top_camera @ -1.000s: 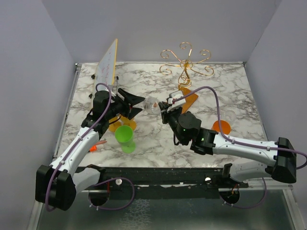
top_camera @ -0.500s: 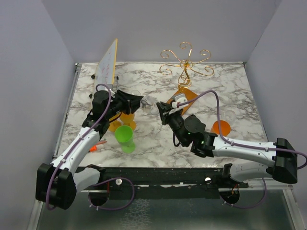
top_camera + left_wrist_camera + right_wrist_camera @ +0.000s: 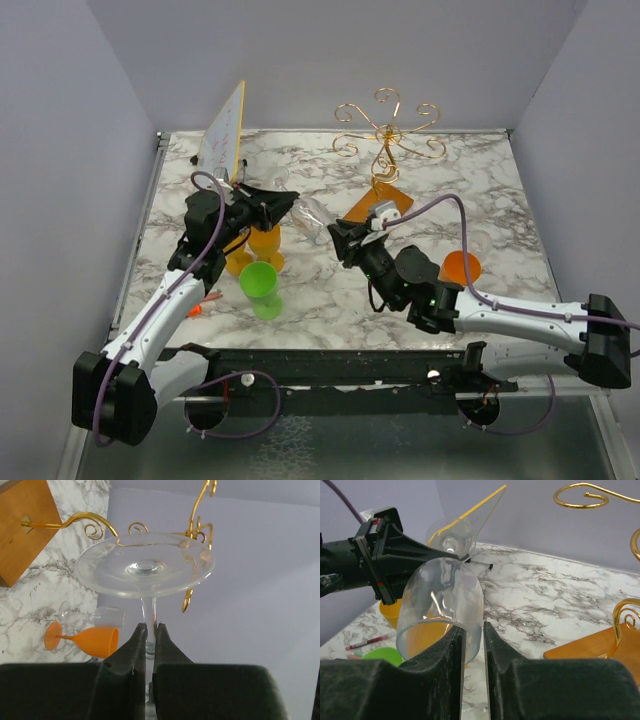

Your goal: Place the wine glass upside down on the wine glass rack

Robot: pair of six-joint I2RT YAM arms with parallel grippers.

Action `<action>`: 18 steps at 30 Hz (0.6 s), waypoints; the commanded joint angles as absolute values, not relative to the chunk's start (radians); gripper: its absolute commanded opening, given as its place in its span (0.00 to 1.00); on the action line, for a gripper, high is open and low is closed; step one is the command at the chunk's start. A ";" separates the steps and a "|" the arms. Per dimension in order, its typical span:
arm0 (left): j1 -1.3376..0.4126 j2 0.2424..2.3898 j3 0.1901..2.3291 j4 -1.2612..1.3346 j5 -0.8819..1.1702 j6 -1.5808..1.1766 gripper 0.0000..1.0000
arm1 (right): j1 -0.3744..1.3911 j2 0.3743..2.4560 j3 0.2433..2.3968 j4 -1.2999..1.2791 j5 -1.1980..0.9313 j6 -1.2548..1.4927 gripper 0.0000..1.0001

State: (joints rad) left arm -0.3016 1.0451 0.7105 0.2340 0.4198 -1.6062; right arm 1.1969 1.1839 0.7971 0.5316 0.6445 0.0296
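Note:
The clear wine glass (image 3: 311, 212) hangs lying sideways above the table between both grippers. My left gripper (image 3: 288, 204) is shut on its thin stem; in the left wrist view (image 3: 151, 626) the round foot (image 3: 145, 567) sits just beyond the fingertips. My right gripper (image 3: 333, 230) is shut on the rim wall of the bowl (image 3: 442, 600), as the right wrist view (image 3: 472, 625) shows. The wine glass rack (image 3: 388, 130) stands at the back centre, with gold curled arms over a brown wooden base (image 3: 378, 208). Its arms also show in the wrist views (image 3: 197, 525) (image 3: 580, 495).
A tilted whiteboard (image 3: 222, 130) stands back left. An orange cup (image 3: 262, 245) and a green cup (image 3: 260, 285) sit under the left arm. An orange wine glass (image 3: 462, 267) lies on its side at the right. A red pen (image 3: 200, 305) lies near the left edge.
The left gripper has moved toward the back with the glass stem. The right arm has reached further left and its gripper now sits at the bowl's rim.

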 commanded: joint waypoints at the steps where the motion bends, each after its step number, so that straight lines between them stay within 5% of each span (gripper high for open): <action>1: -0.310 1.032 0.784 0.284 0.401 -1.412 0.00 | 1.203 1.086 0.767 0.542 0.615 0.106 0.30; 7: -0.310 1.007 0.850 0.282 0.378 -1.191 0.00 | 1.203 0.987 0.735 0.391 0.566 0.150 0.45; 18: -0.310 0.961 0.970 0.272 0.500 -0.451 0.00 | 1.203 0.749 0.704 0.140 0.584 0.277 0.50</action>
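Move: My left hand already grips the clear wine glass by its stem. The wine glass rack's hub stands about 17 cm ahead of that hand, 21 cm right and roughly level; the nearer yellow glass is 2 cm ahead, 9 left, the green glass 11 back, 9 left, both some 22 below. From my right hand, whose fingertips are at the rim, the held glass's bowl is about 5 cm ahead and 5 left, level; the rack is 24 ahead, 14 right. I spread my right fingers to free the rim and draw that hand off to the right and back, about 5 cm each way, rising slightly. Meanwhile my left hand, keeping its grip on the stem, lifts some 9 cm almost straight up, faster towards the end, and rolls about 50 degrees around its own fingers, clockwise from behind the hand, foot side up and rim down. ##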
